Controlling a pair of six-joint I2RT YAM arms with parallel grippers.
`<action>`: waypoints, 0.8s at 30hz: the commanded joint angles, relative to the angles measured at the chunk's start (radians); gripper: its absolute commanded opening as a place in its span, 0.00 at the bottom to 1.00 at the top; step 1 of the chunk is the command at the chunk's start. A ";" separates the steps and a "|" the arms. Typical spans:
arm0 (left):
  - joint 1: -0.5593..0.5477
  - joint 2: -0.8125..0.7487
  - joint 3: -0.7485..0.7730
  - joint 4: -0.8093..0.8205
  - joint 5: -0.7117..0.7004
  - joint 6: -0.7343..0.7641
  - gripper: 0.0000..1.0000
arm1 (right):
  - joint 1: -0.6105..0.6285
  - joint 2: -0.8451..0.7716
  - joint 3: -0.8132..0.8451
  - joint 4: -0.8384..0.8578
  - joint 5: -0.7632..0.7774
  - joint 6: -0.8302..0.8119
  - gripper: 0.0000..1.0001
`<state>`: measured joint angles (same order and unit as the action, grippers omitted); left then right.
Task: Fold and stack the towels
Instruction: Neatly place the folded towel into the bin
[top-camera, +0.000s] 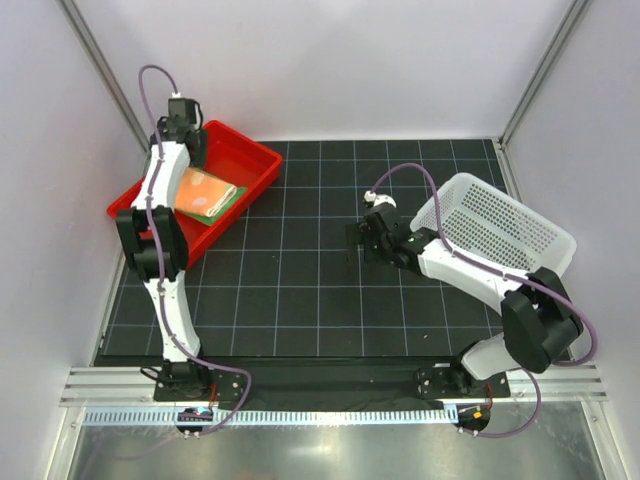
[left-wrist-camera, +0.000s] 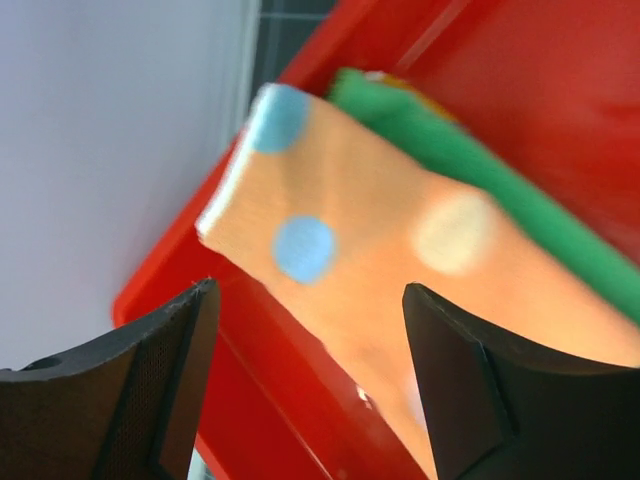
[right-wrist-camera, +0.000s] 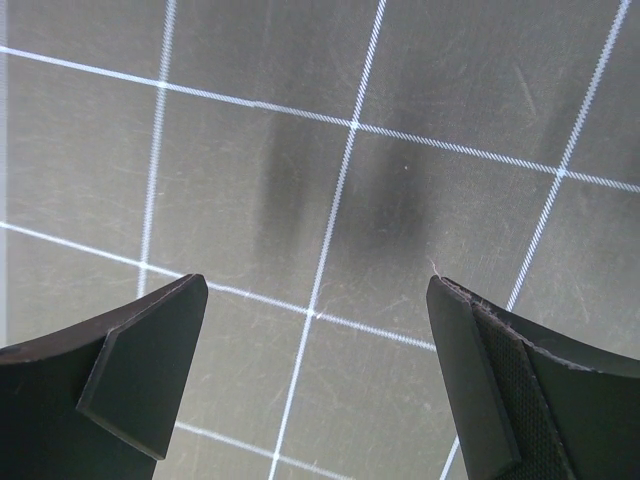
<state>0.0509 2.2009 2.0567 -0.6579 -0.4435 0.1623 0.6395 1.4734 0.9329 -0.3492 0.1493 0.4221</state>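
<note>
The towels lie stacked in the red tray. On top is an orange cloth with blue and pale dots. A bright green towel sticks out from under it. A thin yellow edge shows past the green one. My left gripper hovers over the tray's left end, open, with nothing between its fingers; the dotted cloth lies just beyond them. My right gripper stands open over the bare black mat, far from the towels.
A white perforated basket rests tilted at the right, beside the right arm. The red tray's rim runs close under my left fingers, and the white side wall is just beyond it. The black grid mat lies between the arms.
</note>
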 joint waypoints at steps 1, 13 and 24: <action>-0.088 -0.210 0.048 -0.129 0.158 -0.127 0.78 | -0.001 -0.094 0.055 -0.022 -0.007 0.033 1.00; -0.290 -0.797 -0.709 0.201 0.890 -0.457 0.99 | -0.001 -0.465 0.012 -0.114 0.167 0.089 1.00; -0.471 -1.053 -1.034 0.396 0.941 -0.598 1.00 | -0.001 -0.682 -0.042 -0.198 0.225 0.118 1.00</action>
<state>-0.4164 1.2247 1.0241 -0.4168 0.4507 -0.3763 0.6392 0.8299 0.9119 -0.5266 0.3229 0.5213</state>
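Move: The orange towel, already released in the red bin, has its middle about 4 cm back and 5 cm to the right of the left gripper, some 10 cm below; the bin's middle is almost the same way, a couple of centimetres deeper. From the right gripper that towel lies about 21 cm ahead and 47 cm left, slightly lower. The empty white bin stands roughly 31 cm right of the right gripper and 8 cm ahead. Bring the empty left gripper away from the orange towel, sweeping about 33 cm right and 27 cm back over the red bin's side; rise first, then sink partway, finishing the opening and swinging the fingers clockwise to point ahead-right and down. Meanwhile lift the open right gripper some 17 cm, drifting right, fingertips tipping up. ##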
